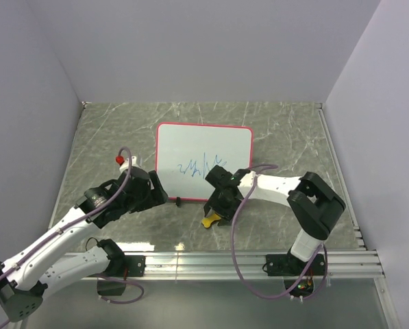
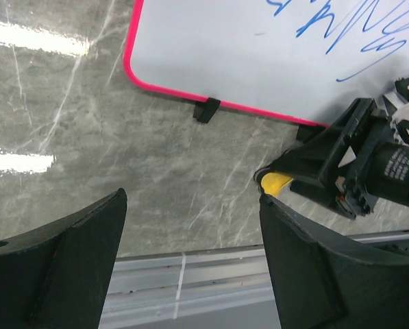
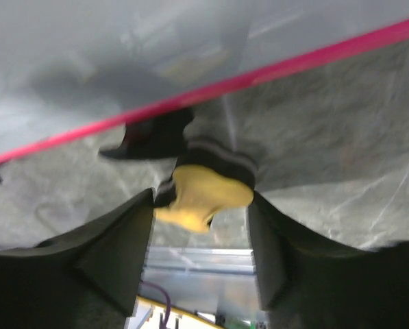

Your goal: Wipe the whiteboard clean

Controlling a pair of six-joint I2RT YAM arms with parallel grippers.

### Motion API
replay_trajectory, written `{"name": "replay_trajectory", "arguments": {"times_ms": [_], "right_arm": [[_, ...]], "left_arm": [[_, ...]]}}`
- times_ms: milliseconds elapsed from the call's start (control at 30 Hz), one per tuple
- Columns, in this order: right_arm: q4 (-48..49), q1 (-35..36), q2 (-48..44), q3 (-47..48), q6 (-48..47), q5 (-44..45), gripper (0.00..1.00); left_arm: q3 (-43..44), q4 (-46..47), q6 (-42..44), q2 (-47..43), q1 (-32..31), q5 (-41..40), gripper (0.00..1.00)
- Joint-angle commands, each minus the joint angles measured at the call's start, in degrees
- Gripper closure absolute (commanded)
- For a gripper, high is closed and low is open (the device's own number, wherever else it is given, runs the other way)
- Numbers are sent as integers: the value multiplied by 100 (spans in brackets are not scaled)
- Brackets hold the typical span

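The whiteboard (image 1: 204, 147) lies flat mid-table, red-pink rimmed, with blue scribbles (image 1: 203, 168) near its front edge; it also shows in the left wrist view (image 2: 259, 48) and, blurred, in the right wrist view (image 3: 88, 55). A yellow eraser (image 1: 209, 221) sits on the table just in front of that edge. My right gripper (image 3: 201, 199) is closing its fingers around the eraser (image 3: 207, 192), not yet gripping it. My left gripper (image 2: 190, 195) hangs open over bare table to the left, near the board's front-left corner, with the eraser (image 2: 278, 182) past its right finger.
Two black clips (image 2: 206, 110) stick out of the board's front rim. The small red thing left of the board is part of my left gripper. An aluminium rail (image 1: 259, 259) runs along the near table edge. Grey walls close in the table on three sides.
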Motion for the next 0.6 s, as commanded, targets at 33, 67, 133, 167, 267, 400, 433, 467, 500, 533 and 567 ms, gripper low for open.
{"name": "replay_trajectory", "arguments": {"times_ms": [33, 67, 133, 167, 267, 400, 433, 467, 500, 533, 567], "right_arm": [[122, 71, 109, 103, 177, 549, 41], [140, 106, 135, 77, 203, 585, 42], [201, 167, 223, -2, 230, 620, 46], [237, 194, 241, -29, 273, 629, 48], [228, 317, 267, -47, 309, 725, 60], [-35, 440, 118, 129, 230, 919, 74], [-70, 457, 66, 147, 221, 936, 77], [-97, 475, -39, 147, 195, 937, 80], [-132, 493, -93, 112, 177, 1032, 88], [-132, 501, -145, 77, 168, 1059, 91], [-132, 519, -250, -19, 151, 1051, 97]], "left_arm": [[240, -252, 121, -209, 36, 143, 17], [266, -287, 121, -270, 36, 134, 17], [293, -444, 130, -305, 27, 134, 17], [328, -489, 139, -340, 36, 125, 17], [389, -673, 139, -411, 36, 134, 17], [398, -771, 130, -499, 36, 116, 17], [398, -779, 148, -508, 36, 116, 17], [398, -745, 139, -525, 36, 108, 17], [398, -718, 156, -517, 36, 90, 16], [433, -709, 191, -482, 36, -6, 16], [451, -666, 244, -446, 36, -59, 16]]}}
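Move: The eraser lies practically between the right gripper's open fingers, its middle about 1 cm below them and 1 cm to the left. From that gripper, the nearer black clip on the board's edge is roughly 5 cm ahead and 1 cm to the right, the farther clip 5 cm ahead and 12 cm left, and the whiteboard's middle 18 cm ahead and 3 cm left. From the left gripper the eraser is about 16 cm right, 2 cm back and 15 cm below. Lower the right gripper the last 1 cm or so over the eraser just in front of the whiteboard, then hold it nearly in place and close the fingers until they pinch the eraser's narrow yellow waist, letting the tips tilt a few degrees forward. Meanwhile draw the open left gripper back and left, away from the eraser, about 3 cm in all, rising slightly. ##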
